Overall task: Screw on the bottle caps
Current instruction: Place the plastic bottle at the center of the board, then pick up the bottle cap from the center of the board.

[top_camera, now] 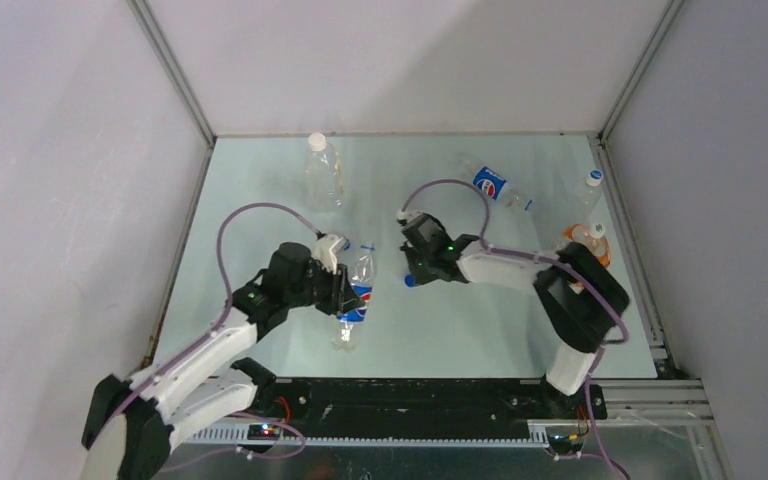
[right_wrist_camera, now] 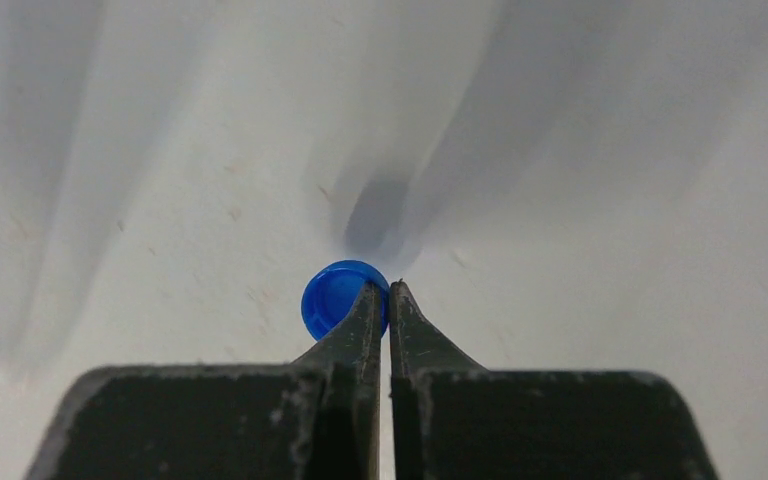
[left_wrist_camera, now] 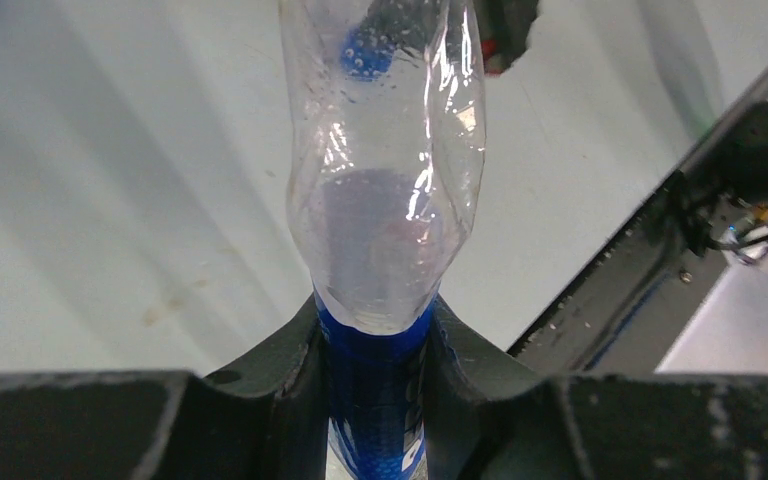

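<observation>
A small blue bottle cap [right_wrist_camera: 332, 300] is held off the table at the tips of my right gripper [right_wrist_camera: 390, 290]. That gripper is shut, with its left fingertip over the cap and the cap's right rim pinched between the tips. From above, the cap [top_camera: 410, 282] shows at the gripper's tip [top_camera: 415, 276]. My left gripper [left_wrist_camera: 375, 345] is shut on a clear bottle [left_wrist_camera: 385, 180] at its blue label. This bottle [top_camera: 358, 290] stands to the left of the cap, and my left gripper [top_camera: 345, 290] holds it from the left side.
A clear bottle [top_camera: 322, 170] stands upright at the back left. A blue-labelled bottle [top_camera: 490, 183] lies at the back middle. At the right edge are a white-capped bottle [top_camera: 590, 188] and an orange-labelled one [top_camera: 590, 242]. The black base rail [left_wrist_camera: 660, 250] runs along the near side.
</observation>
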`<state>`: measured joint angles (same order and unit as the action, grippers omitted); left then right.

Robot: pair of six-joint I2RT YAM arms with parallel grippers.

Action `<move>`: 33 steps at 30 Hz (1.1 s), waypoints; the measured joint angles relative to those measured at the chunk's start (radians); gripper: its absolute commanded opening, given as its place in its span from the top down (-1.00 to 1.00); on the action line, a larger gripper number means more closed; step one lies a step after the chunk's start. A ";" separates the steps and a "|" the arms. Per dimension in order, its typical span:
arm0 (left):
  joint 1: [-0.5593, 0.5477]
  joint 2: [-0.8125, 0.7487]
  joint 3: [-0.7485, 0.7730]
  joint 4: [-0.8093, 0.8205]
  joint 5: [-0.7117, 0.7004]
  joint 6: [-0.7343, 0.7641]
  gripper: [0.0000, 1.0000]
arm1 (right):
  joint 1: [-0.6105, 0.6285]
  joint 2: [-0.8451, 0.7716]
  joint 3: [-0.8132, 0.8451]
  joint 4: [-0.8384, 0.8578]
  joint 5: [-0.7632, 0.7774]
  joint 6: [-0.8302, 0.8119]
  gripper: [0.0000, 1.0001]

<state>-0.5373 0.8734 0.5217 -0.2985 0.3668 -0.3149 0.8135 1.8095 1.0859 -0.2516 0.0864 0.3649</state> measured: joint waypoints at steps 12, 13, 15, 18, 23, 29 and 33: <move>-0.005 0.395 -0.114 0.423 0.239 -0.248 -0.04 | -0.082 -0.383 -0.236 -0.008 0.016 0.088 1.00; -0.006 0.406 -0.117 0.442 0.242 -0.260 -0.08 | -0.084 -0.392 -0.240 -0.008 0.016 0.092 1.00; -0.006 0.416 -0.118 0.455 0.241 -0.278 -0.17 | -0.085 -0.406 -0.246 -0.009 0.016 0.098 1.00; -0.006 0.401 -0.120 0.444 0.211 -0.280 -0.33 | -0.087 -0.426 -0.258 -0.010 0.013 0.100 1.00; -0.008 0.274 -0.119 0.343 0.098 -0.232 -0.65 | -0.092 -0.485 -0.268 -0.016 -0.009 0.107 1.00; -0.008 0.072 -0.071 0.168 -0.036 -0.174 -0.99 | -0.104 -0.578 -0.268 -0.016 -0.040 0.107 1.00; -0.008 -0.053 0.013 0.074 -0.104 -0.133 -0.99 | -0.113 -0.644 -0.269 -0.013 -0.087 0.106 1.00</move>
<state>-0.5457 0.8207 0.5346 -0.2245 0.2630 -0.4480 0.7002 1.1656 0.8169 -0.2646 -0.0010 0.4709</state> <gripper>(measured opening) 0.995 0.010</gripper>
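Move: Some 5 cm to the left hand's right and 10 below it is the open board where its gripped Pepsi bottle is to go, barely nearer the base. The blue cap in the right fingers sits about 10 cm ahead, 11 right and 9 down; a loose blue cap lies 20 ahead, 5 left, 10 down. From the right hand that patch is roughly 11 cm back, 6 left and 2 below. Lowering the already gripped bottle about 6 cm while carrying it 5 cm right, the left hand tips its fingers some 20 degrees down, opens wide to let go, then draws off up about 9 cm and back left, tilting up again. Meanwhile the right hand, still pinching its cap, clears away rightward, then climbs to 13 cm higher, drifting back a little and rolling left side up. ##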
